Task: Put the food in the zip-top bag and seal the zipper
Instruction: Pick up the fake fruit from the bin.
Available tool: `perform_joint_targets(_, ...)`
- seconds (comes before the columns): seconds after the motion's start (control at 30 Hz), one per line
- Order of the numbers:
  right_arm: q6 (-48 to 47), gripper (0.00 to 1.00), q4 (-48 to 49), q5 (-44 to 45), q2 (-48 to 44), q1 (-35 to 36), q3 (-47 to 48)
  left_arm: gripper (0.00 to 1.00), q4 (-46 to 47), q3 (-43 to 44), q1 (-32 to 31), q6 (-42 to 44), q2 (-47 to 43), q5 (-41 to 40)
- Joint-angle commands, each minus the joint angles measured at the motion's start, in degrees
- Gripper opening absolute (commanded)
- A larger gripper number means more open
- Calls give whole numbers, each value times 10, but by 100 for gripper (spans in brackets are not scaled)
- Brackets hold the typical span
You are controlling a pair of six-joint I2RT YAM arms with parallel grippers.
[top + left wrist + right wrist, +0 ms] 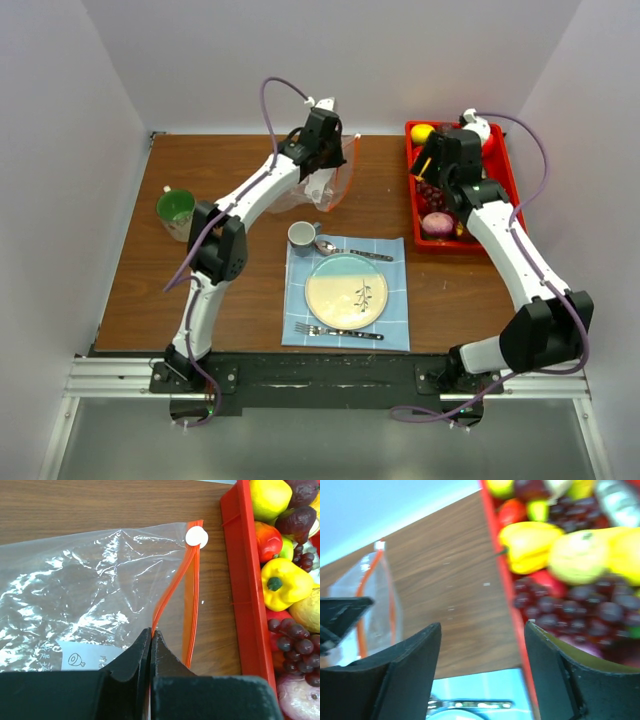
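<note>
The clear zip-top bag is held up, crinkled, over the wooden table, and its orange-red zipper ends at a white slider. My left gripper is shut on one lip of that zipper, holding the mouth apart. The food fills a red tray to the right of the bag: a yellow pepper, purple grapes and other pieces. My right gripper is open and holds nothing. It hovers over the tray's left rim, with the grapes just beyond its right finger.
A green mug stands at the left. At the table's front middle, a blue placemat carries a plate, a fork and a spoon. A small cup stands at its far left corner.
</note>
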Motion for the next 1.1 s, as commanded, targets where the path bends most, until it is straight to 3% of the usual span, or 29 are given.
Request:
perform_joint_targets(0.0,-50,74,-68,61,-8,-41,19,0,56,22,-8,-23,8,25)
perform_joint_targets(0.13,-44,76,-104,57,-10,-61,25,0,60,27,-13,-26,16,35)
perform_joint_targets(0.27,-24,89,-137,94,-56,-75,-16,0,61,25,-14,-24,16,36)
perform_joint_targets(0.47,-4,99,-152,108,-102,-92,-70,0,67,23,-13,-26,15,41)
perform_joint_targets(0.8,30,99,-84,-75,-73,-206,-129,0,72,15,-14,-27,9,46)
perform_joint_targets(1.07,93,99,-29,-142,-55,-247,-167,0,74,12,-14,-28,10,45)
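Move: The dark red fruit in the bin's near part lies about 13 cm to the right hand's right, 9 cm back and 20 cm below. The purple onion sits about 9 cm left of that fruit and 2 cm farther out, the grapes 4 cm left and 8 cm farther, the green star fruit 6 cm right and 6 cm farther. From the left hand, the dark red fruit is some 37 cm right, 17 cm back and 12 cm below. Right hand swings about 13 cm right, sinking and drawing back towards dark red fruit, opening wide; left holds bag. ##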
